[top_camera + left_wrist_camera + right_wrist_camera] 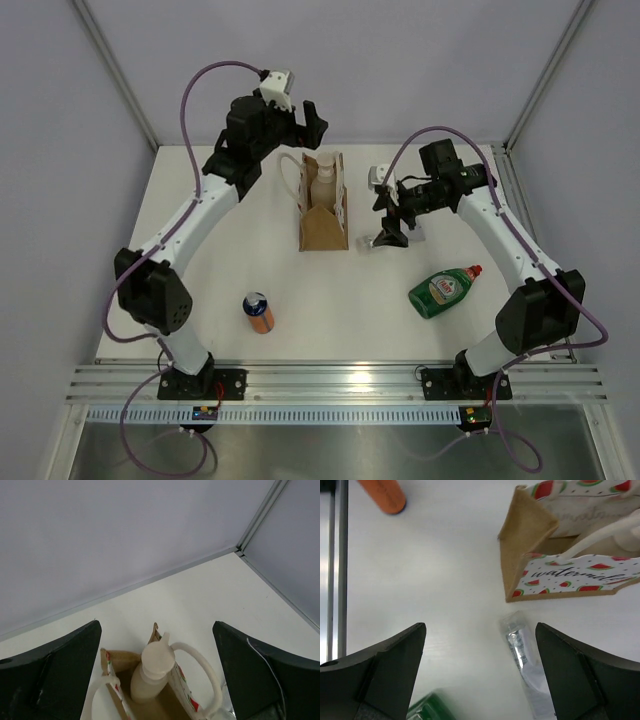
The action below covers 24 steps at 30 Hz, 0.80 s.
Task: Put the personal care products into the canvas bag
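The canvas bag [323,215] stands upright at the back middle, with watermelon print and white handles; it also shows in the left wrist view [120,662] and the right wrist view [527,535]. The beige pump-top soap bottle [324,184] stands inside it [150,677]. My left gripper [316,118] [156,623] is open and empty, above the bag's far end. The silvery-clear squeeze tube [525,660] lies flat on the table just right of the bag. My right gripper [392,222] [480,625] is open above it, the tube nearer its right finger. My right gripper mostly hides the tube in the top view.
A green dish-soap bottle [443,291] lies at the right front; its edge shows in the right wrist view [427,710]. An orange drink can [259,312] lies at the left front [382,495]. Walls close off the back and both sides.
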Each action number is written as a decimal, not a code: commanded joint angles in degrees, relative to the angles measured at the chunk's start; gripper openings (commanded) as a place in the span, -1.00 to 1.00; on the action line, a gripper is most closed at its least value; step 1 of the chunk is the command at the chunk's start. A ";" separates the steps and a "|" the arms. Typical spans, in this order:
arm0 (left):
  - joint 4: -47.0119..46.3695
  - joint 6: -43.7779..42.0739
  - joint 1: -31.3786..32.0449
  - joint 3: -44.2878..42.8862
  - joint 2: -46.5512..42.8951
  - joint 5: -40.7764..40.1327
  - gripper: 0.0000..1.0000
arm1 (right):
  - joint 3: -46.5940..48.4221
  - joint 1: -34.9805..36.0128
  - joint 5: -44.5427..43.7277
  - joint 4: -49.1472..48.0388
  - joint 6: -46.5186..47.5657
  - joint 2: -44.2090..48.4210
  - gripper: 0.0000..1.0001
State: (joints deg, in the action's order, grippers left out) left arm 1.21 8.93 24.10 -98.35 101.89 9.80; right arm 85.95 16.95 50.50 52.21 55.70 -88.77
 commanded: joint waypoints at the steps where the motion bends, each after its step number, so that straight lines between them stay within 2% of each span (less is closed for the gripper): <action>1: 3.61 -2.24 -0.28 5.34 -11.95 -5.30 0.98 | -1.49 0.10 -4.05 14.59 25.67 -2.10 0.99; 3: 6.25 -2.34 -0.37 11.05 -16.43 -7.16 0.98 | -2.80 0.10 -8.81 13.72 28.32 -3.07 0.99; 7: 14.41 0.03 -0.37 19.84 -29.95 -14.62 0.98 | -5.53 0.54 -15.42 5.83 27.71 -5.61 0.99; 12: 18.02 3.63 -0.54 34.85 -45.17 -19.37 0.97 | -5.10 1.68 -22.63 -0.87 25.17 -10.44 0.99; 13: 18.64 4.25 -0.63 36.45 -49.81 -19.73 0.98 | -4.75 1.60 -22.90 -1.57 24.72 -10.89 0.99; 17: 22.86 8.55 -0.63 42.79 -59.40 -22.02 0.98 | -5.70 2.29 -25.18 -5.44 24.10 -13.17 0.99; 19: 26.01 11.28 -0.63 45.85 -62.23 -23.07 0.98 | -6.23 3.79 -29.22 -7.90 24.80 -15.54 0.99; 24: 32.00 16.28 -0.63 50.53 -69.79 -25.62 0.98 | -6.15 5.46 -31.34 -11.94 24.46 -20.20 0.99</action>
State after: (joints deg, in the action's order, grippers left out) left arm 28.71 20.32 23.62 -49.84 34.61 -12.25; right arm 79.99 21.15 22.52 44.71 79.35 -106.54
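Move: The clear tube lies on the table about 7 cm ahead of the right hand, 7 cm to its right and some 21 cm below. The canvas bag stands about 13 cm ahead and 14 cm to the left of that hand, its middle roughly 15 cm lower, while the green bottle is some 10 cm back, 20 cm right and 20 cm down. From the left hand the tube is about 12 cm back, 23 cm right and 33 cm below. The open right hand sinks about 17 cm beside the canvas bag towards the clear tube, easing right at first and then reaching forward some 6 cm, while the wrist tips the left-pointing fingers about 30 degrees further down, so that it ends wide open just above the tube without clearly touching it. Meanwhile the empty left hand, also open, sweeps back about 25 cm and left nearly 20 cm, away from the bag, rising slightly and then sinking as it turns counter-clockwise. ##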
